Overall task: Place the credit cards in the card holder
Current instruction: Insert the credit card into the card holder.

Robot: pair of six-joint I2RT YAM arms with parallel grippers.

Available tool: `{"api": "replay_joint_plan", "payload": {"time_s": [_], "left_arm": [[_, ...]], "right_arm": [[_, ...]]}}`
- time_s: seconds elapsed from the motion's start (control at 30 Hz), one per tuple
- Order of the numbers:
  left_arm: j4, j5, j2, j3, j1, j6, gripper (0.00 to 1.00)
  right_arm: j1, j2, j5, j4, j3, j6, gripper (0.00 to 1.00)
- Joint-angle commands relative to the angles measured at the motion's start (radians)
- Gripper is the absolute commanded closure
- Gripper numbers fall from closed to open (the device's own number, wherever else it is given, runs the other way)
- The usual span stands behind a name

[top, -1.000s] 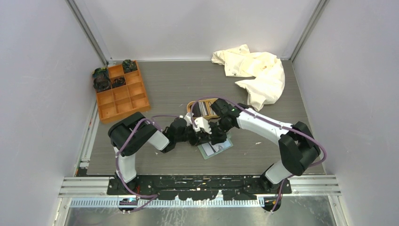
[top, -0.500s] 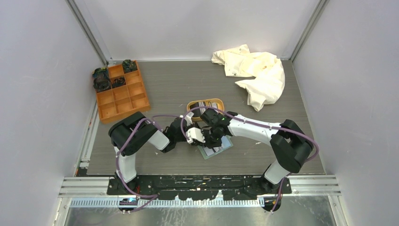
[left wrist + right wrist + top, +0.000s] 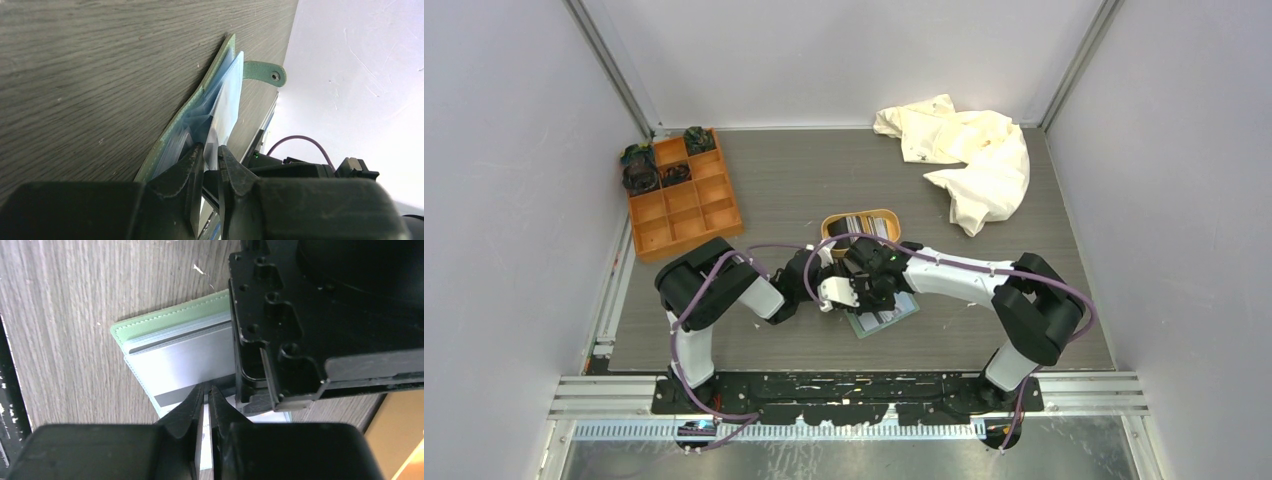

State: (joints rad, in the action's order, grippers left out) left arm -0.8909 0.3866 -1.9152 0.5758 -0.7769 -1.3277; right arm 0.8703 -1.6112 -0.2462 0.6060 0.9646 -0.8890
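Note:
The sage-green card holder [image 3: 886, 318] lies open on the table between the arms. In the left wrist view the card holder [image 3: 172, 131] is seen edge-on, its snap tab [image 3: 265, 74] pointing away. My left gripper [image 3: 210, 147] is part open around its clear inner sleeves. A grey credit card [image 3: 175, 365] with a dark stripe lies on the sleeves, inside the green edge [image 3: 165, 320]. My right gripper [image 3: 206, 387] is shut, and its tips meet the card's striped edge. From above, the left gripper [image 3: 844, 297] and right gripper [image 3: 876, 297] almost touch.
An oval tan tray [image 3: 829, 225] just behind the grippers holds more cards [image 3: 861, 224]. An orange compartment box [image 3: 682, 195] stands at the back left. A crumpled white cloth [image 3: 969, 155] lies at the back right. The left gripper's black body [image 3: 310, 325] crowds the right wrist view.
The right arm has come down over the card holder, and its jaws have narrowed. The left gripper has kept its place.

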Motion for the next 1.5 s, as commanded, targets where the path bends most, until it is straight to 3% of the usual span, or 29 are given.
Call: {"api": "replay_joint_plan", "payload": {"time_s": [0.0, 0.4, 0.6, 0.93, 1.17, 1.3, 1.47], "left_arm": [[0.138, -0.034, -0.033, -0.022, 0.005, 0.051, 0.80], [0.169, -0.037, -0.008, -0.020, 0.007, 0.065, 0.76], [0.209, -0.048, 0.051, -0.019, 0.007, 0.085, 0.76], [0.336, -0.100, 0.341, -0.037, 0.007, 0.241, 0.75], [0.468, -0.178, 0.635, -0.076, 0.007, 0.408, 0.75], [0.528, -0.250, 0.809, -0.125, 0.009, 0.508, 0.51], [0.476, -0.353, 0.993, -0.269, 0.014, 0.493, 0.11]], "right_arm": [[-0.009, -0.003, 0.064, -0.004, -0.006, -0.028, 0.86], [-0.101, -0.004, 0.085, 0.031, 0.007, -0.030, 0.86], [-0.155, 0.028, -0.007, 0.074, 0.036, -0.004, 0.84], [-0.332, 0.197, -0.337, 0.156, 0.073, 0.058, 0.61], [-0.375, 0.308, -0.352, 0.172, 0.112, 0.187, 0.40], [-0.440, 0.300, -0.505, 0.222, 0.153, 0.321, 0.26], [-0.535, 0.221, -0.673, 0.237, 0.112, 0.462, 0.25]]}}
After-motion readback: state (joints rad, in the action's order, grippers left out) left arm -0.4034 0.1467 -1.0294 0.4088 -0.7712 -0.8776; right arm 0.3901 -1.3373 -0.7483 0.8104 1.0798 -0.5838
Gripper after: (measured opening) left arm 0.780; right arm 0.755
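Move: The card and the holder's right-hand pocket that it goes into have their middle about 4 cm to the right of the right hand, some 2 cm ahead and 1 cm below. From that hand, the striped card in the left-hand pocket lies about 4 cm left and 1 cm back, and the card tray about 17 cm ahead and 4 cm left. From the left hand, at the pocket's mouth, the right-hand pocket is about 6 cm right and 1 cm back. The card at the right-hand pocket is pushed along the holder by the right hand's nearly shut fingertips, about 5 cm rightward and forward, while the left hand stays at the pocket's mouth. Then both come free and rise some 13 cm, opening wide, the left also drawing away leftward about 8 cm and tipping, the right turning clockwise. ##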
